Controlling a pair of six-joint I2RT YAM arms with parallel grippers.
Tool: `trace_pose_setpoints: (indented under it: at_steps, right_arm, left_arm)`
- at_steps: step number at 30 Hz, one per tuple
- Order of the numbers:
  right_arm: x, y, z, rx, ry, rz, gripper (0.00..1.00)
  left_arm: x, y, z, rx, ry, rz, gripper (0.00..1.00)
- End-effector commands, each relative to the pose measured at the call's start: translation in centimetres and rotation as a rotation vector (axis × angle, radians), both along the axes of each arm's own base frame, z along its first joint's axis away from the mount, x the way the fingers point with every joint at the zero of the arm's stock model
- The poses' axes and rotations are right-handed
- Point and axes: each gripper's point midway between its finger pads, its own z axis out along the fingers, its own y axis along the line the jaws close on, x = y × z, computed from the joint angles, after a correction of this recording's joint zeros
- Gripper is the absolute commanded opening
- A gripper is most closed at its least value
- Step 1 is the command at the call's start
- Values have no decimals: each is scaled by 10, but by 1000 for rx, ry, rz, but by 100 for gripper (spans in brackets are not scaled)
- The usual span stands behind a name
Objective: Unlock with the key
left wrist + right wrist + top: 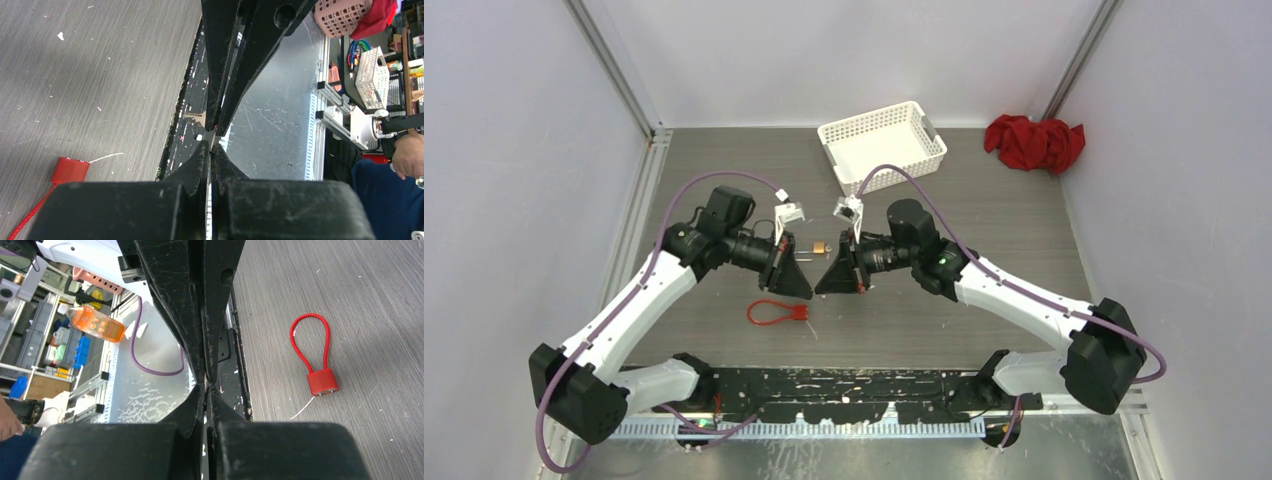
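Both grippers meet tip to tip above the middle of the table. My left gripper (810,290) (211,145) is shut, with nothing seen between its jaws. My right gripper (818,289) (207,386) is shut too. In the left wrist view a small silver key (194,118) sticks out sideways from the right gripper's fingers (220,75); one end of the key is hidden behind them. I cannot tell whether the left tips also touch it. The red cable padlock (799,312) (322,382) (70,170) lies on the table below, its loop closed and apart from both grippers.
A white basket (894,165) stands at the back. A red cloth (1034,142) lies at the back right. A small brass-coloured piece (821,245) shows between the two wrists. The black base rail (844,385) runs along the near edge.
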Motion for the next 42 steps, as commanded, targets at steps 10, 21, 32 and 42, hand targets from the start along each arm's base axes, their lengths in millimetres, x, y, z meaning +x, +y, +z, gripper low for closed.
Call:
trace_pose_setpoints:
  at_steps: [10, 21, 32, 42]
  right_arm:
    - [17, 0, 18, 43, -1, -127, 1]
    - [18, -3, 20, 40, 23, -143, 1]
    - [20, -4, 17, 30, 38, -157, 1]
    - [22, -10, 20, 33, 35, -167, 1]
  left_arm:
    - [5, -3, 10, -13, -8, 16, 22]
    - [4, -1, 13, -9, -39, 0, 49]
    - [6, 3, 8, 18, -61, 11, 69]
    - [6, 7, 5, 47, -81, 21, 77]
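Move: The keys are pinched between both my hands: they sit at my left fingertips, about 1 cm to the right of and just below that hand point, and some 1 cm to the left of and just below my right one. On the table, about 22 cm down, the red lock's body lies some 5 cm ahead of my left hand and 4 cm to its left. The brass padlock lies about 19 cm ahead of that same hand and 1 cm to its left. I hand the keys over. My left fingers, shut until now, open to about three quarters and let go, that hand otherwise nearly staying put and sinking barely 1 cm. My right fingers keep their pinch on the keys and carry them forward about 2.5 cm, clear of the opened left fingers, turning some 10 degrees clockwise. ##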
